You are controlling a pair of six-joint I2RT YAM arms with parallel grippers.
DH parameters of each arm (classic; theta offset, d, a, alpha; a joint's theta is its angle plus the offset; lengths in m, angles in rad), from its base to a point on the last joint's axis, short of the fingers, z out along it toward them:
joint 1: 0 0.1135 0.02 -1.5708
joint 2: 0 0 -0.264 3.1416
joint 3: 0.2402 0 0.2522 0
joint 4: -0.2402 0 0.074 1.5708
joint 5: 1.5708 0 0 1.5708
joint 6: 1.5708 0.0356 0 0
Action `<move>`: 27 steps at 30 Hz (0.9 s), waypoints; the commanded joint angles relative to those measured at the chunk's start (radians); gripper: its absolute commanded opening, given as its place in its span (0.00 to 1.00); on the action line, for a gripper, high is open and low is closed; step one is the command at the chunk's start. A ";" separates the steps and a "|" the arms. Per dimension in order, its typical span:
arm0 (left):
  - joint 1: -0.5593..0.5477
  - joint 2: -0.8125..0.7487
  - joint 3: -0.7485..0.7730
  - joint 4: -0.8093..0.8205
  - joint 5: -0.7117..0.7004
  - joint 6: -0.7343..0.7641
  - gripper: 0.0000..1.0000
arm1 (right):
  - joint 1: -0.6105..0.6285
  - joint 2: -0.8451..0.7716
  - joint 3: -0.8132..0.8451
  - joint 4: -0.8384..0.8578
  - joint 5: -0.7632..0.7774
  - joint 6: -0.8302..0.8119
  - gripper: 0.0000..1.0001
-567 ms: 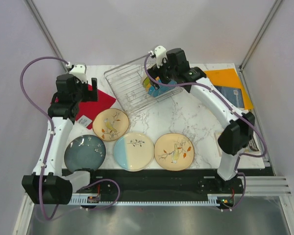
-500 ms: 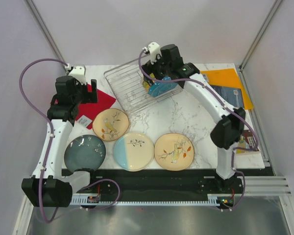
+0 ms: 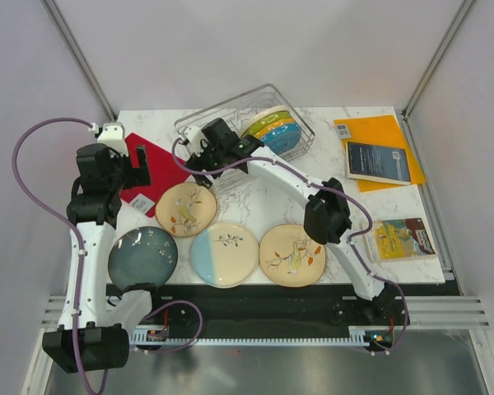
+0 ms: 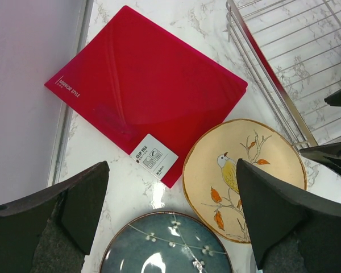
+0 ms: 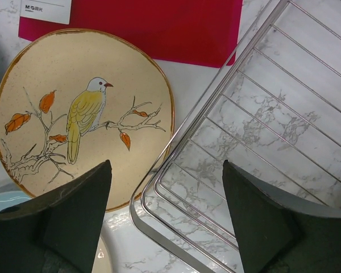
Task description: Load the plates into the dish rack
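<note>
Four plates lie flat in front of the dish rack [image 3: 222, 132]: a cream bird plate [image 3: 186, 209], a dark teal plate [image 3: 142, 257], a half-blue half-cream plate [image 3: 223, 253] and a second cream bird plate [image 3: 292, 254]. My right gripper [image 3: 204, 161] hangs open and empty over the rack's near-left corner [image 5: 216, 170], beside the cream bird plate [image 5: 85, 114]. My left gripper [image 3: 138, 171] is open above the red mat, holding nothing. The rack's wire edge [image 4: 273, 96] shows at upper right.
A red flat mat [image 3: 152, 164] lies left of the rack, touching the cream plate's rim. Several coloured dishes [image 3: 272, 125] stand upright in the rack's right end. An orange folder [image 3: 379, 132] with a booklet [image 3: 377, 162] and another booklet [image 3: 399, 239] lie at right.
My right arm swung left from the rack's right end to its near-left corner, uncovering the coloured dishes standing there. The left arm drifted slightly left.
</note>
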 commanded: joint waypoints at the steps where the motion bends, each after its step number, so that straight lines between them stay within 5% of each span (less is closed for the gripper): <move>1: 0.011 -0.016 -0.008 -0.011 0.012 -0.022 0.99 | -0.009 0.005 0.082 0.018 0.002 0.011 0.85; 13: 0.009 -0.017 0.003 -0.013 0.068 -0.054 0.99 | 0.059 0.107 0.116 0.025 0.177 -0.013 0.72; 18: 0.011 -0.036 -0.016 -0.020 0.071 -0.054 0.99 | 0.062 0.131 0.142 0.054 0.237 -0.012 0.52; 23: 0.012 -0.054 -0.040 -0.022 0.083 -0.089 0.99 | 0.064 0.105 0.130 0.081 0.318 -0.024 0.01; 27: 0.011 -0.057 -0.059 -0.022 0.100 -0.098 0.99 | 0.064 0.024 0.070 0.093 0.367 -0.079 0.00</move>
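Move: The left end rim of the dish rack, close to its near corner, is almost under the right hand: about 1 cm ahead, 1 cm left and 4 cm below. The bird plate lies some 9 cm back and 4 cm left, and the red folder 12 cm left and 1 cm ahead, both about 13 cm lower. The blue plate in the rack stands roughly 22 cm right and 7 cm ahead. From the left hand, that rim is about 10 cm ahead and 16 cm right, well below. The right fingers come to pinch the rack's left end rim near its near corner. Still wide open, the hand sinks about 5 cm over the rim, edging a little forward and left, and the fingers shut on the metal. As they close, the hand shifts back right by nearly 2 cm and the wrist swings some 20 degrees clockwise. ##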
